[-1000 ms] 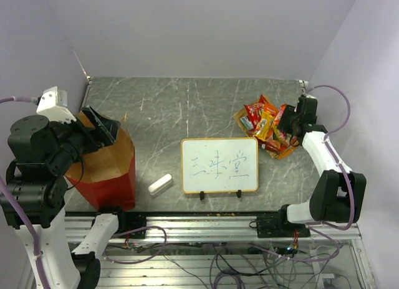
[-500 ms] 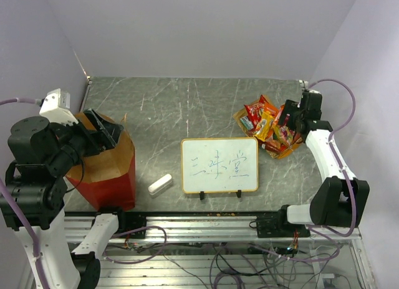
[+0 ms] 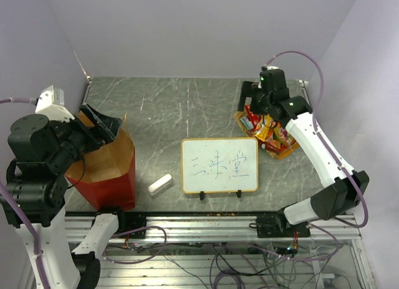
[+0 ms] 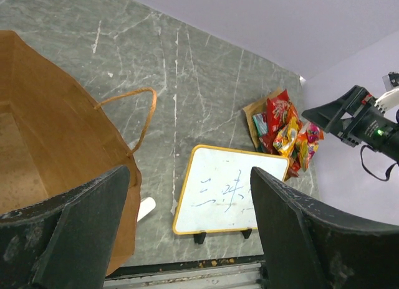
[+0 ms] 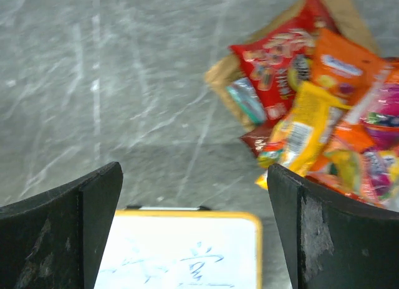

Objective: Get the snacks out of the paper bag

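The paper bag [image 3: 107, 172], red outside and brown inside, stands open at the table's left edge, and the left wrist view shows only bare brown paper inside the bag [image 4: 43, 146]. My left gripper [image 3: 103, 128] hangs open over its rim with nothing between the fingers [image 4: 190, 177]. The snacks [image 3: 269, 130] lie in a heap of red, orange and yellow packets at the right, on the table. Above and just left of that heap my right gripper [image 3: 245, 99] is open and empty. In the right wrist view the snacks [image 5: 312, 108] sit up and right of the gripper [image 5: 193, 174].
A yellow-framed whiteboard [image 3: 219, 164] with blue writing stands on two black feet at centre front. A small white eraser block [image 3: 160, 184] lies between it and the bag. The bag's thin handle [image 4: 140, 114] loops out toward the table's middle.
My right gripper has risen off the snack heap and swung left and back, its jaws spreading wide. The left arm and the bag have barely moved.
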Motion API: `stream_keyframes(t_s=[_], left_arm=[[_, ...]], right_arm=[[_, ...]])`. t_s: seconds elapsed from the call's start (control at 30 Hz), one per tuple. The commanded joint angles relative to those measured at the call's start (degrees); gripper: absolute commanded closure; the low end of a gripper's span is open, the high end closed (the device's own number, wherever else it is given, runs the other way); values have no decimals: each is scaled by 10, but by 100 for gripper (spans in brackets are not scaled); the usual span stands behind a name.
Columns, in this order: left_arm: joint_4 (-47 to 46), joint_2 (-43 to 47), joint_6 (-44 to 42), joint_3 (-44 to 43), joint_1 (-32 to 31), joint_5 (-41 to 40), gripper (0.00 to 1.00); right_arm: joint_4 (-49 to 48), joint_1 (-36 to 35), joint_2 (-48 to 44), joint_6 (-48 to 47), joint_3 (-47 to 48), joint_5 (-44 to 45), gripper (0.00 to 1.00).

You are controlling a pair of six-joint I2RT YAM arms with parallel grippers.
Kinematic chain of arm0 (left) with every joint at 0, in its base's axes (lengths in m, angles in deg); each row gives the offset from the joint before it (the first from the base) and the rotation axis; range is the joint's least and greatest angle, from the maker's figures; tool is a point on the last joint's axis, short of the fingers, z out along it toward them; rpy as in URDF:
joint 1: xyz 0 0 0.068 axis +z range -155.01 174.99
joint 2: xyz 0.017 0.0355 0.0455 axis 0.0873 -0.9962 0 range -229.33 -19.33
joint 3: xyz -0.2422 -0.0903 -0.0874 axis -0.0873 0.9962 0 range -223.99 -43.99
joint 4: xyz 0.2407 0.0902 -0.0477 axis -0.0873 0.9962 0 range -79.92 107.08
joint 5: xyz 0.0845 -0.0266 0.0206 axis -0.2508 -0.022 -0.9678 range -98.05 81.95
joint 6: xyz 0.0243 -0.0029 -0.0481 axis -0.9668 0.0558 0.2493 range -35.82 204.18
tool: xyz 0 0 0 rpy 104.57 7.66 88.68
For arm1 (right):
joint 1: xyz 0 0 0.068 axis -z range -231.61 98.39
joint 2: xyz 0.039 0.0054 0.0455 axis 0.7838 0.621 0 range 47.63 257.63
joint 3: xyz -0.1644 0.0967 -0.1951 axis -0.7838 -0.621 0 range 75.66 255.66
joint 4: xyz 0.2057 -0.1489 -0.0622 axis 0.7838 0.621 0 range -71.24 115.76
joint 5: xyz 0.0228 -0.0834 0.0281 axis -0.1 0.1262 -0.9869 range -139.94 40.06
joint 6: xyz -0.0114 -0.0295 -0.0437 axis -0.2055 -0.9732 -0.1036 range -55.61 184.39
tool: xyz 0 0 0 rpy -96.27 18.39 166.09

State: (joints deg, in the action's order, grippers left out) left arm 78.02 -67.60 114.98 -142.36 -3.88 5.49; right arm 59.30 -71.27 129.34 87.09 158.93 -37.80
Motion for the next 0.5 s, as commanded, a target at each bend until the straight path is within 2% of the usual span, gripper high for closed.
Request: stream_keyframes(t_s=[0.0, 0.13, 0.27, 0.47], left_arm=[[-49, 4, 31, 11, -4, -32, 11], [-36, 7, 31, -11, -4, -32, 9], [-7, 2, 21, -41, -4, -16, 9], [30, 3, 22, -90, -5, 1, 9]], right_arm=[[100, -51, 7, 43, 87, -26, 0], [113, -60, -60, 84, 107, -36, 0], [59, -60, -155, 90, 87, -74, 0], [84, -60, -218, 106, 123, -82, 0]])
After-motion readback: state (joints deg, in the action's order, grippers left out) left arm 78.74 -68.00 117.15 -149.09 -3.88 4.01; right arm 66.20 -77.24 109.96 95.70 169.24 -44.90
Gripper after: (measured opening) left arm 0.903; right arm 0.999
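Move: The pile of snacks lies about 8 cm to the right of the empty right hand, nearly level with it fore and aft and some 22 cm below. The whiteboard's middle is about 14 cm back and 12 cm left of that hand. From the left hand, the snack pile is some 20 cm ahead, 55 cm to the right and 40 cm down. Still open, the right hand rises some 17 cm and back 10 from the snacks; the left rises 3. ##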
